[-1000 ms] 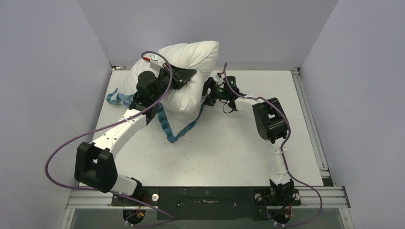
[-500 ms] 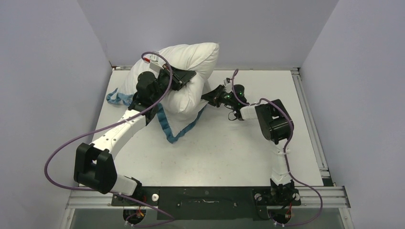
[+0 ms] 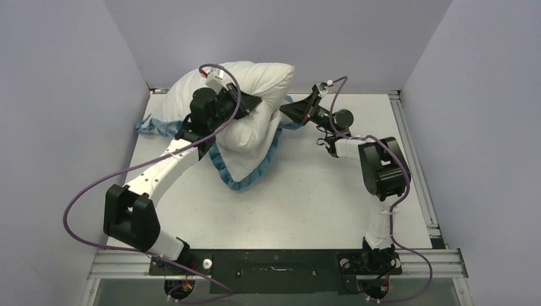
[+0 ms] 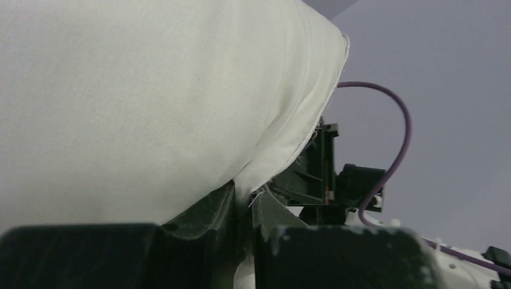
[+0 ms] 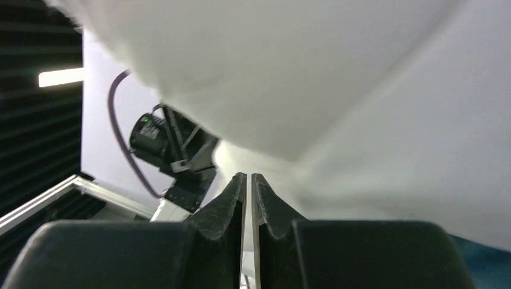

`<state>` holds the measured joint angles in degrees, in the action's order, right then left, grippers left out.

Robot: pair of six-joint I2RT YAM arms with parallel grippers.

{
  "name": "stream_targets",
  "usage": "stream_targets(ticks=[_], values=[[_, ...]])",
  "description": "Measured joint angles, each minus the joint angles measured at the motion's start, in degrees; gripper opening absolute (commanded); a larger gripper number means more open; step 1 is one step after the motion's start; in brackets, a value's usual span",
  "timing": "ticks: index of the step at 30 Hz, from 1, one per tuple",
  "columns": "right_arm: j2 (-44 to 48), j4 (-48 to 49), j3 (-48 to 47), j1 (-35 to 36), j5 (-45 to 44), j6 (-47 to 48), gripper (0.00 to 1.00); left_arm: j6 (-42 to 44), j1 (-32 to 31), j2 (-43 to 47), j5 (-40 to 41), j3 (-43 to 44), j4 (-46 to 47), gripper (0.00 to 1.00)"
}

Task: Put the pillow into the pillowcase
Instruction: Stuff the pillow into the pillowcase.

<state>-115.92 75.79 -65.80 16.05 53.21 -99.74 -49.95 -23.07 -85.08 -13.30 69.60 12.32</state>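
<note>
The plump white pillow (image 3: pixel 258 76) stands on end at the far left of the table, bulging above my left gripper (image 3: pixel 245 102). That gripper is shut on the pillow's seamed edge (image 4: pixel 283 150), with white fabric pinched between its fingers. The pillowcase (image 3: pixel 245 182) lies under and around the pillow, its blue ruffled edge curving from the front up the right side. My right gripper (image 3: pixel 296 111) is shut near that raised blue edge, right of the pillow. In the right wrist view white cloth (image 5: pixel 361 120) fills the frame beyond the closed fingertips, and a blue corner (image 5: pixel 491 265) shows low right.
More blue cloth (image 3: pixel 150 124) trails out left of the pillow near the left wall. The white table (image 3: pixel 306 191) runs to a metal rail (image 3: pixel 408 146) on the right. Grey walls close in on three sides, the back wall just behind the pillow.
My right gripper has shut and moved back and up to the pillow's right side, near the pillowcase's blue edge. The left gripper and pillow stayed roughly in place.
</note>
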Motion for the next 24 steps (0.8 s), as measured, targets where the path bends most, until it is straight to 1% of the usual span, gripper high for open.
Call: stream_targets(ticks=[3, 8, 11, 12, 13, 15, 16, 20, 24], values=[[0.0, 4.76, -1.66, 0.11, 0.96, -5.11, 0.05, 5.49, -1.11, -1.9, 1.68, 1.7, -3.04, 0.0], [0.0, 8.39, -4.52, 0.11, 1.4, -10.84, 0.05, 10.82, -2.71, -5.73, 2.93, 1.77, -5.44, 0.0], [0.52, 8.31, -3.21, 0.09, 2.01, -9.86, 0.06, 13.14, -3.41, -7.78, 3.3, 1.75, -6.64, 0.0], [1.42, 6.56, -1.64, 0.09, 2.29, -7.87, 0.1, 13.55, -3.48, -8.15, 3.43, 1.62, -6.99, 0.0], [2.73, 3.67, 0.22, 0.0, 2.56, -5.22, 0.17, 13.88, -3.48, -8.26, 3.5, 1.33, -7.1, 0.0], [6.29, -6.29, 3.61, -0.09, 2.64, 2.21, 0.33, 14.23, -3.41, -8.26, 3.63, 0.81, -7.28, 0.0], [8.22, -12.55, 4.76, -0.13, 2.14, 6.99, 0.39, 14.23, -3.37, -8.26, 3.65, 0.72, -7.28, 0.0], [13.33, -35.23, 5.73, -0.39, -1.42, 24.87, 0.53, 12.63, -2.75, -8.2, 3.08, 0.68, -7.21, 0.0], [12.59, -48.59, 5.66, -0.22, -5.16, 34.71, 0.65, 8.79, -1.53, -7.76, 2.14, 0.68, -7.28, 0.0]])
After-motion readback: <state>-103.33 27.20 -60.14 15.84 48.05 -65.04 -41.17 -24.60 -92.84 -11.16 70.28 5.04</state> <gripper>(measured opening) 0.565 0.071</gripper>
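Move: From the left gripper, which already pinches the lifted pillow, the pillowcase's near flap lies about 30 cm below, 5 cm back and 4 cm to the left. The shut right gripper has the case's right-hand hem about 11 cm ahead, 3 cm to its right and 19 cm below; the pillow's free corner is roughly 16 cm ahead, straight in line and level with it. Lower the left gripper about 10 cm towards the case's near flap, keeping its pinch on the pillow and rolling its left side up; then hold it there. Raise the shut right gripper about 5 cm, then bring it down some 12 cm towards the right-hand hem, tipping its leftward-pointing fingers downward and opening them to about half. ##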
